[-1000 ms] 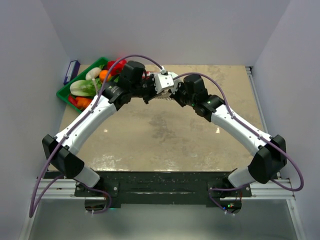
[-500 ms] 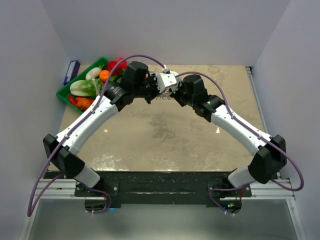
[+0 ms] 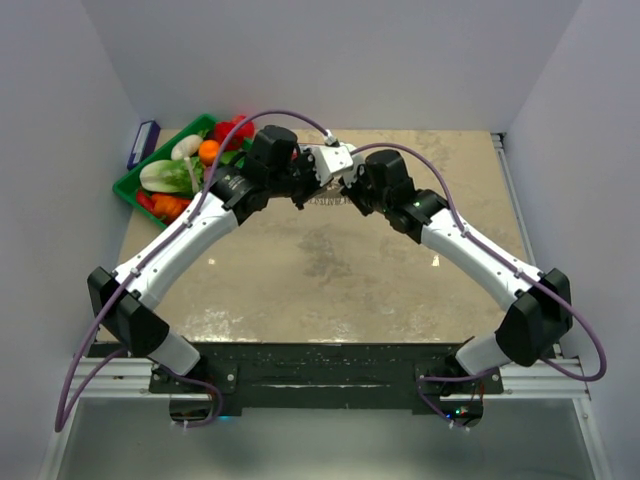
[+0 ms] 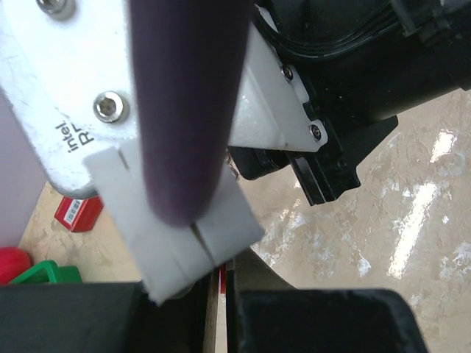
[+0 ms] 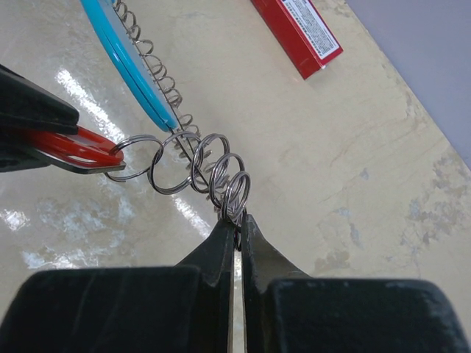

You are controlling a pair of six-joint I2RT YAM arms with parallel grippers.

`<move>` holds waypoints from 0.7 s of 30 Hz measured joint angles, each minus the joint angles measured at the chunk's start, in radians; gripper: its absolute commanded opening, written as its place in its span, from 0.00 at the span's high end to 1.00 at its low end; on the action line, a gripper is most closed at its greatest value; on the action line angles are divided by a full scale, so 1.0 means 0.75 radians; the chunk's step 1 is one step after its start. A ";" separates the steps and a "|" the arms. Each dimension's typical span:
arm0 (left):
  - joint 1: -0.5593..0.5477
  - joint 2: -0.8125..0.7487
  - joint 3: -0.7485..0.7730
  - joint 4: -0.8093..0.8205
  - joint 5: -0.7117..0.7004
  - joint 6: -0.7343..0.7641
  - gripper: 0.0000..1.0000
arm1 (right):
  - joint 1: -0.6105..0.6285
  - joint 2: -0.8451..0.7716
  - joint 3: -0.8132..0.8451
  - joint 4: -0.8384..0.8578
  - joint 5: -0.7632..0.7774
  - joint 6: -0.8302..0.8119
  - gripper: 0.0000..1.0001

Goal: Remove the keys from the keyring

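In the right wrist view my right gripper (image 5: 237,224) is shut on the last of several linked silvery rings (image 5: 184,169). The ring chain runs left to a red-headed key (image 5: 70,147) pinched between the left gripper's black fingers (image 5: 29,118). Behind it lies the keyring's blue curved section (image 5: 129,62), edged with a silvery coil. In the left wrist view my left gripper (image 4: 218,283) is shut with a red sliver of the key (image 4: 220,276) between its jaws; the right wrist's white camera mount (image 4: 66,110) blocks most of that view. From above, both grippers meet at the table's back middle (image 3: 322,195).
A long red box (image 5: 298,33) lies on the table beyond the keyring and also shows as red box (image 4: 77,213). A green tray (image 3: 130,185) of vegetables sits at the back left, with a blue item (image 3: 143,142) beside it. A purple cable (image 4: 184,103) crosses the left wrist view.
The left wrist has shifted a little to the right, closer to the right wrist. The right arm has barely moved. Both grips are unchanged.
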 measured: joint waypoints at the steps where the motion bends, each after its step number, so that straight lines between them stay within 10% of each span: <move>1: 0.001 0.000 -0.003 0.003 -0.001 -0.004 1.00 | 0.000 0.003 0.004 -0.003 -0.001 0.001 1.00; 21: -0.069 -0.036 -0.063 -0.016 0.053 0.066 1.00 | -0.094 -0.181 -0.095 0.013 -0.247 -0.062 0.57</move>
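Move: My right fingers are already shut on the keyring's bunched rings. The red tag, gripped in my left hand, is about 6 cm left of the right fingers, 3 cm back and 3 cm higher; from my left hand those rings are roughly 4 cm ahead, 7 cm right and 4 cm lower. The red box lies on the table some 22 cm ahead of my right hand, 12 cm to its left and 24 cm below. I open my right fingers to a bit under half their range and let go of the rings; that hand eases back and slightly right, dipping a touch before it lifts about 3 cm. My left hand keeps its pinch on the red tag and, a moment later, draws back some 3 cm with a little right and down, turning slightly clockwise. ##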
